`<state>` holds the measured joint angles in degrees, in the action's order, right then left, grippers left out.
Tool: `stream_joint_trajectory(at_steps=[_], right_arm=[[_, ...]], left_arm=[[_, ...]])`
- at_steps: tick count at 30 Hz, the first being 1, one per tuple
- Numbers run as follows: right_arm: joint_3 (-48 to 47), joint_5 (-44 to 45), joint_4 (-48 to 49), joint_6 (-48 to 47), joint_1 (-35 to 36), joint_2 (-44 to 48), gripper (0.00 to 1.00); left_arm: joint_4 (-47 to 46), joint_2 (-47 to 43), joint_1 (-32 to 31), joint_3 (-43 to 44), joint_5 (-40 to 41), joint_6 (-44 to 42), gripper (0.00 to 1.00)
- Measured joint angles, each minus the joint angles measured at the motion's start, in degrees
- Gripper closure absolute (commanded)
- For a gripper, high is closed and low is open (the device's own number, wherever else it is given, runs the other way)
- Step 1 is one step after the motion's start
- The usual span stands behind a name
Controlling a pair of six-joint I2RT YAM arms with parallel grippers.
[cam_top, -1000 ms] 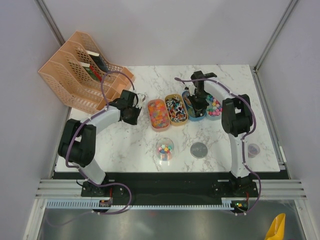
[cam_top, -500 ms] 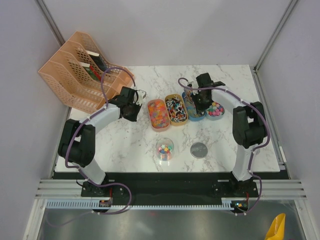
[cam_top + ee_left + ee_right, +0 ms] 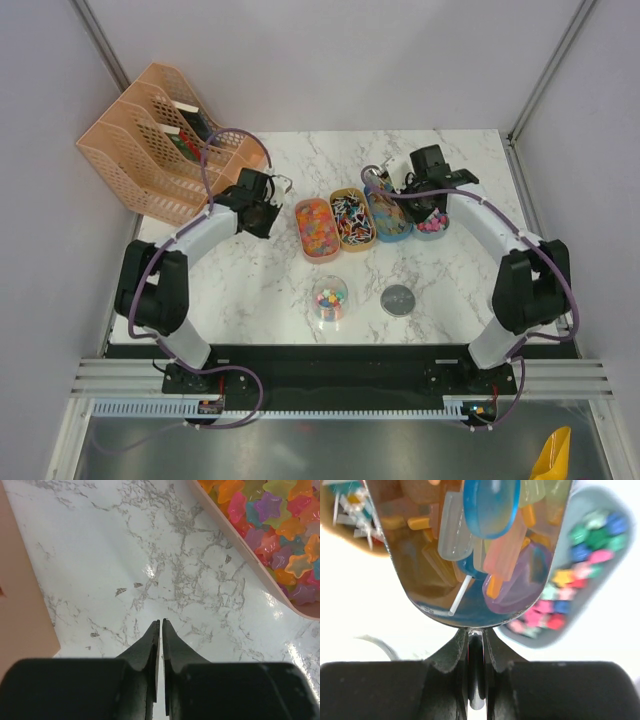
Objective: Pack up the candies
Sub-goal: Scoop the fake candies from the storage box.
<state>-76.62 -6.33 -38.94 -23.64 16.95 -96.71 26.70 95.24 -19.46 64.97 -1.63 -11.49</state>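
The candies lie in a row of oval trays: star-shaped ones (image 3: 317, 228) (image 3: 270, 520) in a pink tray, small colourful lollipops (image 3: 353, 218) in an orange one, lolly-shaped ones (image 3: 390, 222) in a blue one, and small coloured bits (image 3: 432, 222) (image 3: 575, 565) in a pale one. My right gripper (image 3: 405, 192) (image 3: 475, 632) hangs over the blue tray's far end, shut on the thin handle of a shiny spoon (image 3: 475, 680). The spoon's bowl (image 3: 470, 555) fills that view, with lolly shapes showing in it. My left gripper (image 3: 266, 222) (image 3: 161, 622) is shut on nothing, low over bare marble left of the pink tray.
A small clear jar (image 3: 329, 298) holding coloured candies stands near the front, its grey lid (image 3: 398, 299) lying to its right. A peach file organiser (image 3: 160, 140) (image 3: 20, 605) fills the back left corner, close to my left gripper.
My right arm has swung its elbow out to the right, and its gripper has drawn back from the middle of the blue tray toward the far end. The left gripper shifted slightly away from me.
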Motion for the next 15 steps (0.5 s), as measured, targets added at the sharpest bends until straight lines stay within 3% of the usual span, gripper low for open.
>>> stream_joint_trajectory(at_steps=[2,4,6,10,15], right_arm=[[-1.92,-0.7,-3.96,-7.15,0.02,3.08,1.0],[-4.92,-1.27,-8.87,-13.77,0.07,4.98,1.0],[-7.04,-1.36,-13.18,-18.99,0.55,6.23,1.0],[-7.21,0.44,-21.55,-26.53,3.63,8.0,1.0],[-3.52,4.83,-27.58,-31.3,15.15,10.16,1.0]], left_arm=[[0.07,-0.9,0.72,0.04,0.09,-0.33,0.72],[0.22,-1.97,1.33,0.04,0.15,-0.63,0.66],[0.33,-3.39,1.86,0.11,0.26,-0.68,0.54],[0.57,-7.17,2.69,0.44,0.42,-0.31,0.46],[0.76,-12.87,3.34,0.02,0.35,1.11,0.44]])
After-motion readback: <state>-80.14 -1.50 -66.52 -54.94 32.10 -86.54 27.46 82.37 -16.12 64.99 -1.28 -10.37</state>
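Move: The storage box stands about 16 cm back and 18 cm to the left of the right hand, 8 cm lower. The blue box lies ahead of that hand, about 4 cm out and 5 cm left; the pale box of coloured candies is 5 cm ahead and 5 cm right, the stick-candy box 3 cm ahead and 14 cm left. From the left hand the storage box is roughly 14 cm back and 14 cm right. The loaded scoop, still gripped by the right hand, first lifts clear over the blue box, then is carried back towards the storage box, about 10 cm back and 5 cm up in all, drifting left only late; meanwhile the wrist swings some 40 degrees counter-clockwise and rolls its left side down. The empty left hand rises about 8 cm off the table beside the star-candy box and opens to just over half. ##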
